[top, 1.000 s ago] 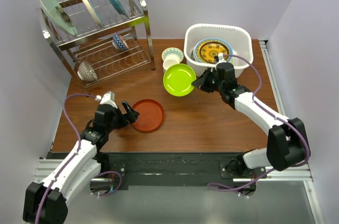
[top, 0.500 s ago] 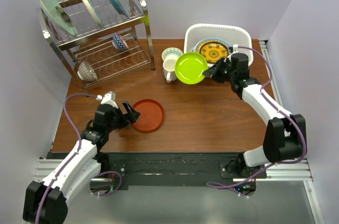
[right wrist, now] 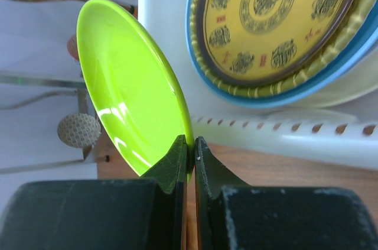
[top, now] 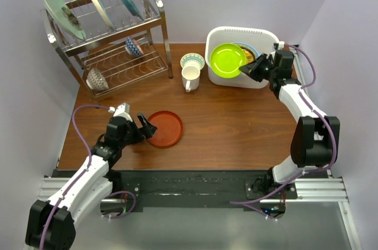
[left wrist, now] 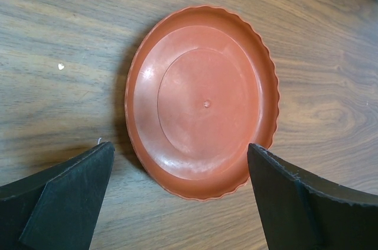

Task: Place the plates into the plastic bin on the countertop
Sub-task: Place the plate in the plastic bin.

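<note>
My right gripper (top: 250, 70) (right wrist: 191, 146) is shut on the rim of a lime green plate (top: 227, 60) (right wrist: 130, 96), holding it tilted over the left part of the white plastic bin (top: 260, 36) (right wrist: 277, 138). Inside the bin lies a yellow patterned plate (right wrist: 274, 13) on a blue-rimmed one (right wrist: 307, 87); the top view shows only a sliver of them. A red-orange plate (top: 164, 128) (left wrist: 202, 99) lies flat on the wood countertop (top: 236, 126). My left gripper (top: 142, 127) (left wrist: 180, 194) stands open just left of it, one finger to each side of its left rim, touching nothing.
A metal wire dish rack (top: 112, 37) stands at the back left with three plates on edge and two small bowls. A white mug (top: 190, 77) and a small patterned bowl (top: 192, 60) sit just left of the bin. Walls close in on both sides.
The right arm has carried the lime green plate up and to the right, from beside the mug to over the bin. The left arm and red-orange plate have not moved.
</note>
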Controlling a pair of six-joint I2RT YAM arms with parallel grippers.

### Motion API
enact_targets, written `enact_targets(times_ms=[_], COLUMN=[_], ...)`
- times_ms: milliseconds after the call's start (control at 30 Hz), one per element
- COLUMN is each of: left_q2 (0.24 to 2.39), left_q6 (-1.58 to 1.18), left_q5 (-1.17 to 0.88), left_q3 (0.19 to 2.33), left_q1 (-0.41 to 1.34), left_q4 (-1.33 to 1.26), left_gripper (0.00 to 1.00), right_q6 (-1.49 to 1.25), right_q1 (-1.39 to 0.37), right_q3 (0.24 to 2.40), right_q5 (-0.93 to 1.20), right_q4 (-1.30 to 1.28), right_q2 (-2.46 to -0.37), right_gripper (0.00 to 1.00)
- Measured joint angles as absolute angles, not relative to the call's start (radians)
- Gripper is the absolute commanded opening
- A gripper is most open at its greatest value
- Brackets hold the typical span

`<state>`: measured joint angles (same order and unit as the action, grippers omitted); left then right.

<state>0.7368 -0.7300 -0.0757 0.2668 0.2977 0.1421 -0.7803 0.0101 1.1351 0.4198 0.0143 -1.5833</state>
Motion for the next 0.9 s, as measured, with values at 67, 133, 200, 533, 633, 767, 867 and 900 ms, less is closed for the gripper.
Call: enact_targets(times_ms=[67, 133, 200, 533, 633, 767, 867, 900], left_q2=[0.739, 0.742, 0.743, 0.753, 0.753, 0.752, 0.752, 0.751], left_q6=[-0.73, -0.73, -0.73, -0.73, -0.73, -0.73, -0.73, -0.73], left_q5=[-0.077, -0.079, -0.08, -0.091, -0.095, -0.1, -0.101, -0.101], left_q3=[0.266, 0.265, 0.265, 0.263, 0.263, 0.263, 0.263, 0.263], left_q1=[0.298, 0.298, 0.298, 0.298, 0.298, 0.298, 0.298, 0.298], left_q4=[0.142, 0.141, 0.138, 0.125, 0.121, 0.12, 0.12, 0.121], left_gripper=[1.0, 1.0, 1.0, 1.0, 1.0, 1.0, 1.0, 1.0], right_q6=[-0.793, -0.805, -0.814, -0.845, -0.846, -0.846, -0.846, -0.846], right_q1=[0.028, 0.048, 0.069, 0.122, 0.123, 0.125, 0.126, 0.126], right_q3=[1.151, 1.166, 1.182, 1.272, 1.299, 1.325, 1.341, 1.342], right_q5=[0.433, 0.442, 0.446, 0.445, 0.442, 0.438, 0.437, 0.437], right_q4=[0.023, 0.032, 0.04, 0.045, 0.044, 0.038, 0.031, 0.03], right_q2=[-1.599, -1.617, -1.64, -1.749, -1.771, -1.787, -1.797, -1.799], right_gripper=[0.0, 0.0, 0.0, 0.0, 0.0, 0.01, 0.01, 0.01])
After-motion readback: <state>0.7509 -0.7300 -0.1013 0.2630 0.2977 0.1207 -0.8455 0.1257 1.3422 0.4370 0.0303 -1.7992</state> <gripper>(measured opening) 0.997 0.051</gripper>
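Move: The right hand hovers over the bin's near rim with the green plate in its grip. The plate stack it is bringing it to, yellow plate on top, lies about 11 cm ahead, 2 cm to the right and some 12 cm lower; the bin's middle is about 11 cm ahead and 5 cm right. The white mug stands some 23 cm left and 2 cm ahead. From the left hand, the stack lies roughly 34 cm ahead and 44 cm right, near its height. Still pinching the green plate by its edge, the right hand carries it over the bin towards the plate stack, going forward about 6 cm and right about 5 cm at nearly constant height. The rightward part dies out midway and the forward part then eases off, while the hand swings slightly clockwise and the fingers stay shut. ##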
